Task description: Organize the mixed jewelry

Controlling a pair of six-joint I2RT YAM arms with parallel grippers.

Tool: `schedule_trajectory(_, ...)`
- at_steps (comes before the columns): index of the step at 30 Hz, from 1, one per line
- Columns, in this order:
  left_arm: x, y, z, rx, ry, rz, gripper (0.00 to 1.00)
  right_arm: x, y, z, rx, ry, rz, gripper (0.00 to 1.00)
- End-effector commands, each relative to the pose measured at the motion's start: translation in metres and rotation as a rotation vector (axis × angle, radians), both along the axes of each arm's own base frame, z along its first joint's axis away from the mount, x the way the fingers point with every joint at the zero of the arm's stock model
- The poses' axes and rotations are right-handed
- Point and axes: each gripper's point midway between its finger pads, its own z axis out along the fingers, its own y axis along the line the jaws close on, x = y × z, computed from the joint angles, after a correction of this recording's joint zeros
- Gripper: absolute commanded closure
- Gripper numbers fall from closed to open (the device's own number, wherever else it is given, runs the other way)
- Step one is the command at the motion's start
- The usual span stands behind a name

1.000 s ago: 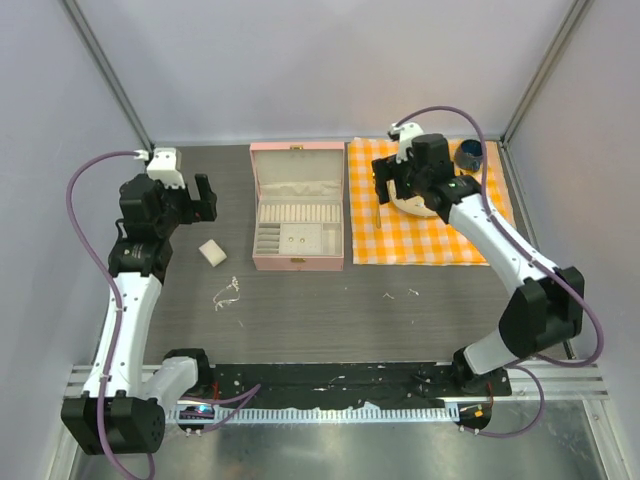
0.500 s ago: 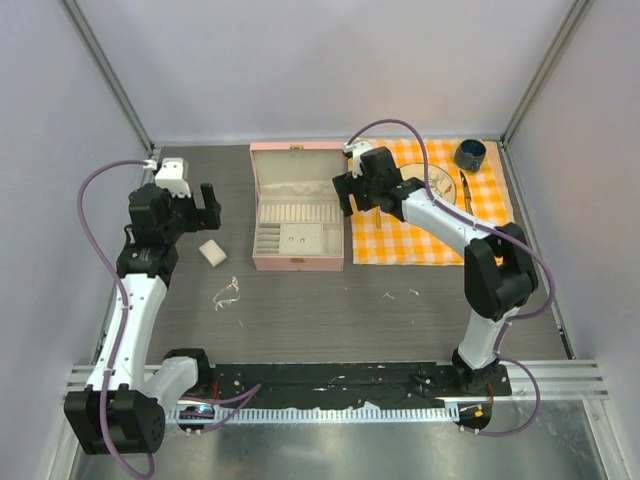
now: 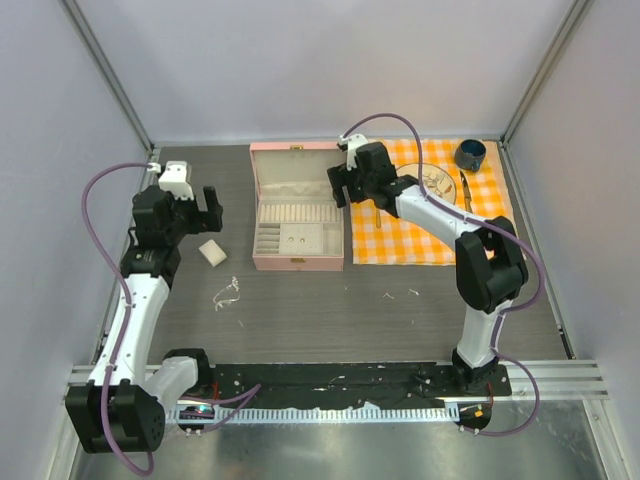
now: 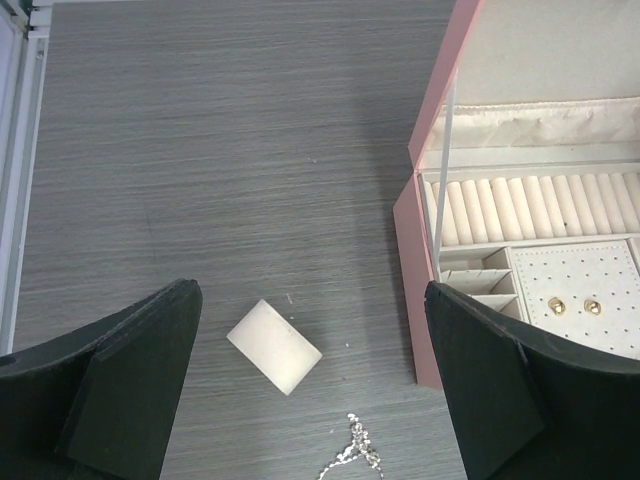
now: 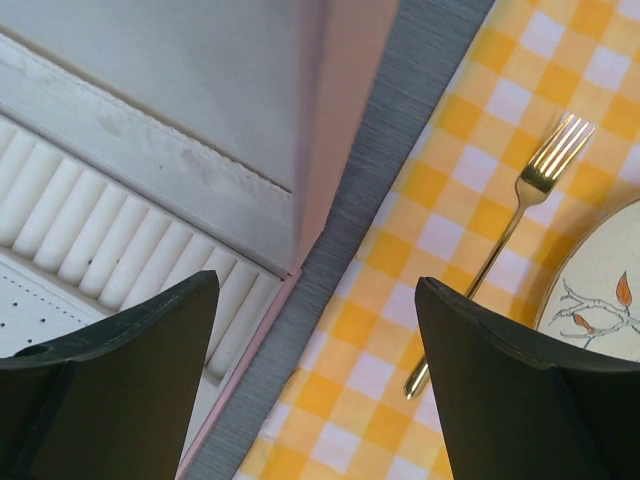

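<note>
The mixed jewelry lies loose on the dark table: a thin silvery chain [image 3: 228, 293] in front of the case's left corner, its end showing in the left wrist view [image 4: 355, 460], and tiny pale bits [image 3: 390, 295] [image 3: 413, 292] further right. The pink case [image 3: 297, 205] stands open, with two small gold studs [image 4: 557, 305] in its dotted tray. My left gripper [image 3: 190, 212] [image 4: 312, 295] hangs open above a white block [image 4: 275, 345], left of the case. Over the strip between the case's right edge and the checked cloth, my right gripper [image 3: 352, 195] [image 5: 316, 282] is open and holds nothing.
A yellow checked cloth [image 3: 420, 240] at the back right carries a plate [image 5: 600, 290], a gold fork [image 5: 510, 230], a knife [image 3: 465, 190] and a dark blue cup [image 3: 469, 154]. The case's raised lid [image 5: 200, 80] stands just left of my right gripper.
My right arm has swung left from over the plate to the case's right edge, its jaws narrowing slightly. The left arm has shifted only a little.
</note>
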Motion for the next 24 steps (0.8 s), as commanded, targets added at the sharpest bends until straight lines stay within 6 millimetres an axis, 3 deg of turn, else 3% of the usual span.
schedule_trajectory(1,0.008,-0.001,0.01,0.016,-0.067,-0.026,0.0,0.021,0.028,0.042,0.031,-0.169,0.129,0.13)
schedule_trajectory(6,0.009,-0.001,0.008,0.023,-0.074,-0.03,0.0,0.024,0.039,0.047,-0.012,-0.243,0.265,0.11)
schedule_trajectory(18,0.01,0.005,0.006,0.052,-0.089,-0.004,0.0,0.044,0.058,0.062,0.017,-0.337,0.378,0.11)
schedule_trajectory(24,0.01,0.009,0.009,0.058,-0.098,0.014,0.0,0.043,0.064,0.069,0.035,-0.34,0.416,0.23)
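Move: The open jewelry box lid's upper right corner stands about 6 cm ahead of the right hand, 2 cm to its left and 4 cm above. The ring rolls in the box lie some 9 cm left, 4 cm back and 10 cm down. The fork is level with the hand, 7 cm right, the plate 17 cm right and 1 cm ahead, both about 13 cm below. From the left hand the corner is roughly 16 cm ahead, 27 cm right and 6 cm lower. The lid's upper right corner comes in between the right hand's wide-open fingers as the hand moves about 5 cm left, 3 to 4 cm forward and 3 cm up. Meanwhile the wrist swings some 20 degrees counter-clockwise and tips up, bringing one finger to the lid's inner side and the other outside; a grip on it can't be seen yet. ##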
